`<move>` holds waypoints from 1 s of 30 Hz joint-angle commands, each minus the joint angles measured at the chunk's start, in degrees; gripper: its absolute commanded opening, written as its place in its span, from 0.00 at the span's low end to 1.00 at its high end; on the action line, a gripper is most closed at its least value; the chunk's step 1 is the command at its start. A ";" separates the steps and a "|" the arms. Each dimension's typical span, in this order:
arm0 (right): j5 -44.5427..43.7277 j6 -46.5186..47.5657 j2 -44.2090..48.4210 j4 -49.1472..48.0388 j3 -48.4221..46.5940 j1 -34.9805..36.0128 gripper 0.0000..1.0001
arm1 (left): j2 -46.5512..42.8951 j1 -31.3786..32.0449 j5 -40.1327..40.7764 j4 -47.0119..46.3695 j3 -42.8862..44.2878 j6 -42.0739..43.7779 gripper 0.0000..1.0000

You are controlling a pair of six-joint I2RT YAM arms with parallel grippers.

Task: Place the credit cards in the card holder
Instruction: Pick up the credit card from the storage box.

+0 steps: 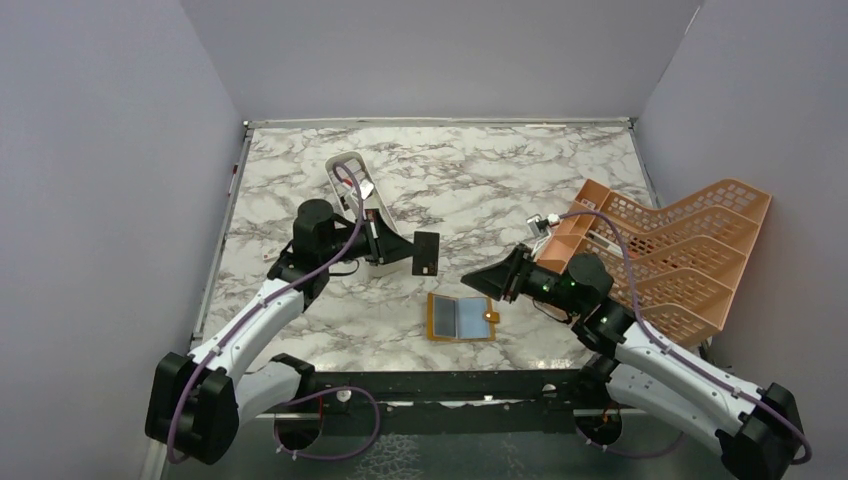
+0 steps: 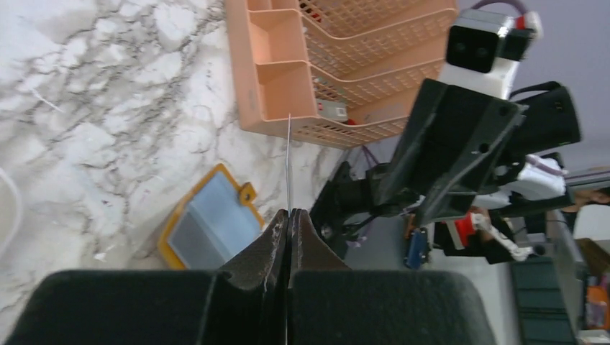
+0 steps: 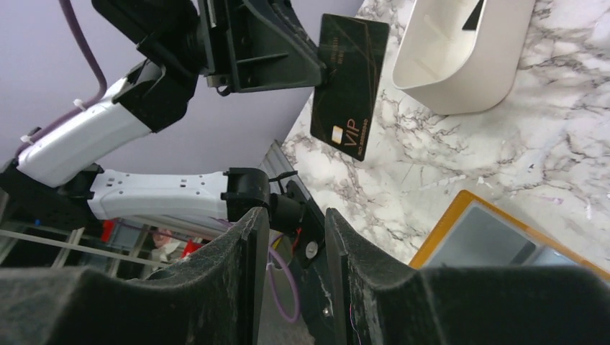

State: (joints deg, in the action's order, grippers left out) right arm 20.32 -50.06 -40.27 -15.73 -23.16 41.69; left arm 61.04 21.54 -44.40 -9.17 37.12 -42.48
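My left gripper (image 1: pixel 408 251) is shut on a black credit card (image 1: pixel 426 253) marked VIP, and holds it upright above the marble table. In the left wrist view the card (image 2: pixel 288 158) shows edge-on as a thin line rising from the closed gripper (image 2: pixel 289 214). The orange-tan card holder (image 1: pixel 431 318) lies open and flat near the table's front edge. A grey plastic sleeve (image 1: pixel 446 318) and a pale blue one form its two panels. My right gripper (image 1: pixel 482 281) hovers just right of the black card (image 3: pixel 349 86), open and empty, its fingers (image 3: pixel 248 237) pointing at it.
A long white oval tray (image 1: pixel 350 180) stands behind the left gripper. A large orange lattice rack (image 1: pixel 680 250) fills the right side of the table. The table's front edge runs just below the card holder (image 3: pixel 439 228).
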 commanded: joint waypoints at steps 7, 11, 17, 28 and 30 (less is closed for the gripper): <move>5.31 -7.59 -10.48 -15.97 -0.26 0.32 0.39 | -5.87 3.94 -5.02 -15.13 -6.00 -16.07 0.00; 6.90 -9.01 -13.32 -19.99 -0.22 0.39 0.38 | -5.50 6.21 -4.81 -17.11 -6.58 -17.28 0.00; 7.88 -9.92 -14.93 -22.38 0.26 0.33 0.25 | -4.76 7.84 -4.09 -17.94 -6.83 -17.46 0.00; 3.18 -7.93 -9.25 -13.01 4.30 0.26 0.01 | -5.88 7.91 1.81 -15.01 -10.85 -12.70 0.49; 1.26 -5.71 -7.42 -7.24 4.20 0.32 0.01 | -4.87 7.90 3.45 -9.73 -10.14 -8.08 0.50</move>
State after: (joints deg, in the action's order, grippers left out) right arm 25.47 -59.44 -50.98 -31.29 -19.42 41.69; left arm 55.92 29.36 -44.86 -23.94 26.52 -57.65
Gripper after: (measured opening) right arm 0.019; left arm 0.487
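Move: The black credit card, held upright in the left fingers, reaches about 3 cm to the right of their pads. From the left hand, the open right gripper waits some 11 cm right, 6 cm back and 2 cm higher. From the right hand, the card is about 8 cm left, 6 cm ahead and 2 cm lower; the open card holder lies about 2 cm back, 1 cm left and 14 cm down. The storage box's middle is roughly 14 cm ahead and 12 cm left of the left hand, 11 cm down. The right fingers pinch the card's free right side, then the left fingers open and let go. Before that, the left hand carries the card some 6 cm back, 3 cm right and 3 cm up, tips raised about 10 degrees, while the right reaches about 3 cm left to meet it. After the pinch both hands sink 2 to 3 cm, the right easing back rightward about a centimetre. ##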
